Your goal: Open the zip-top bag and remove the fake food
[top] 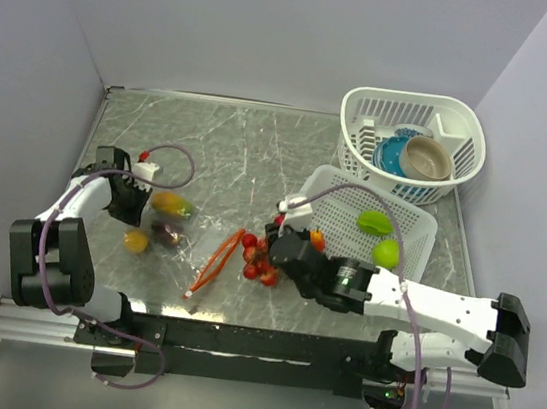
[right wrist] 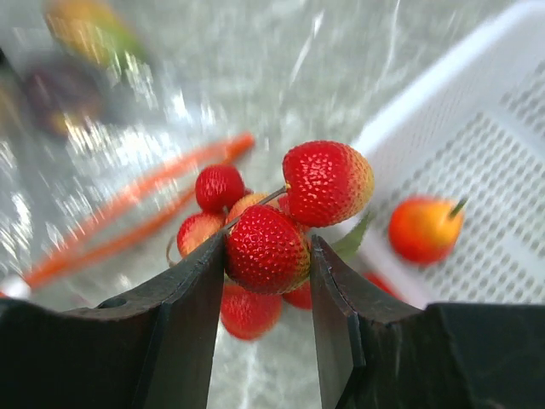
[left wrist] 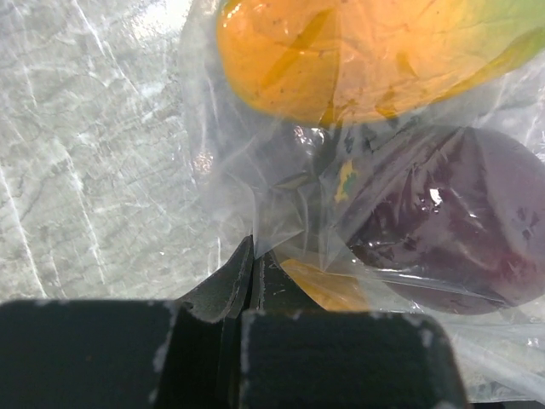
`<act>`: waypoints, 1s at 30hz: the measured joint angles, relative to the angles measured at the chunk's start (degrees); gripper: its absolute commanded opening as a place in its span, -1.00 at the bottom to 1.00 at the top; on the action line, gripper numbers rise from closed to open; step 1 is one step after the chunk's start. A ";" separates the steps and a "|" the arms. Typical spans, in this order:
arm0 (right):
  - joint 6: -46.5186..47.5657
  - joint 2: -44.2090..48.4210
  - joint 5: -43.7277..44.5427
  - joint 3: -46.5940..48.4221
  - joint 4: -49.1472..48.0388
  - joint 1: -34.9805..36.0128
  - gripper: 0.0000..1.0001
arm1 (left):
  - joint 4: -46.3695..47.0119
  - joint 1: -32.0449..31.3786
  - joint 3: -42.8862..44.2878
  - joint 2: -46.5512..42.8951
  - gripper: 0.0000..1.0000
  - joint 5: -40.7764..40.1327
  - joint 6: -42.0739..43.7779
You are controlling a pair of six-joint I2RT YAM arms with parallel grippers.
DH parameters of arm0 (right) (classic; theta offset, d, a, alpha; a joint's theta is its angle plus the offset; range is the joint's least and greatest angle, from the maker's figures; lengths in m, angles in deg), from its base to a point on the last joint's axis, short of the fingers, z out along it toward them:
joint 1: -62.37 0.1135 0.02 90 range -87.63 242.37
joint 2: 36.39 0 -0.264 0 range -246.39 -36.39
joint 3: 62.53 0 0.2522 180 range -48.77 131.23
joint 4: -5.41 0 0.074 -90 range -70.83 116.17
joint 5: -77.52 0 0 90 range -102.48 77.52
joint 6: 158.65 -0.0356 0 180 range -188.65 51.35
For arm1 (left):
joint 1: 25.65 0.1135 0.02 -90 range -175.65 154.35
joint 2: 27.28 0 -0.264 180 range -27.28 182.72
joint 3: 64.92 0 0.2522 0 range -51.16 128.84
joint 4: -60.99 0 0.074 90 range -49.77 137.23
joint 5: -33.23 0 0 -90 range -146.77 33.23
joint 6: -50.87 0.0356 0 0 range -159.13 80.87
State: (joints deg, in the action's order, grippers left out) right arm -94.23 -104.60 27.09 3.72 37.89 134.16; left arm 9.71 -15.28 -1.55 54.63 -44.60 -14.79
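Observation:
The clear zip-top bag (top: 157, 220) lies at the left with its orange-red zip strip (top: 216, 258) trailing toward the middle. Inside it I see fake food: an orange-green fruit (left wrist: 341, 51), a dark purple one (left wrist: 451, 213) and a yellow piece (left wrist: 328, 285). My left gripper (left wrist: 254, 247) is shut on a fold of the bag's plastic (left wrist: 255, 170). My right gripper (right wrist: 266, 247) is shut on one strawberry (right wrist: 266, 249) of a red bunch (top: 258, 260), just left of the white tray (top: 408, 217).
The slotted white tray (right wrist: 485, 153) holds two green fruits (top: 374, 221) and an orange one (right wrist: 424, 228). Behind it a white basket (top: 361, 110) carries a blue bowl (top: 391, 157) and a beige bowl (top: 427, 158). Walls close the table at left, back and right.

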 measured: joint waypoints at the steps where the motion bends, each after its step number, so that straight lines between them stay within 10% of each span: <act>1: 1.07 0.55 -0.35 1.29 -0.33 -1.09 -0.42 | 0.00 0.00 -0.15 -0.07 -0.99 0.02 0.00; 18: 5.38 12.00 5.86 1.55 0.72 -21.49 -0.40 | -0.48 0.04 -1.57 -1.90 -0.99 0.76 0.17; 19: 5.25 12.46 5.99 0.85 1.16 -22.69 -0.30 | -0.50 0.04 -1.57 -1.92 -0.99 0.90 0.17; 22: 4.72 12.15 5.73 -0.02 2.25 -25.27 0.99 | -0.63 0.04 -1.60 -2.01 -0.99 1.14 0.17; 30: 1.88 10.36 2.82 -1.57 5.77 -26.34 1.00 | -1.11 0.04 -1.60 -2.80 -0.99 1.51 0.17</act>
State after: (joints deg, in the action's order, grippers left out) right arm -92.35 -94.24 29.91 2.15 43.66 107.82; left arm 8.59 -15.23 -3.15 51.84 -43.10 -14.61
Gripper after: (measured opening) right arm 0.999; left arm 0.018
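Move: The right hand already has the strawberry bunch pinched by one berry, some 15 cm above the table. The white tray's middle lies about 10 cm ahead, 19 cm to its right and 12 cm below. In it sit the red-orange fruit, 7 cm ahead and 10 cm right, and the green star fruit, 13 cm ahead and 21 cm right. The bag's orange zip strip lies about level, 11 cm left. From the left hand, the tray is about 47 cm right and 3 cm ahead. Still pinching the strawberry bunch, the right hand lifts some 8 cm and reaches forward about 9 cm, then sweeps about 15 cm right over the tray, turning roughly 30 degrees clockwise. Sinking again by about 5 cm, its fingers spread fully and let go of the bunch. The left keeps its pinch on the bag's film. ##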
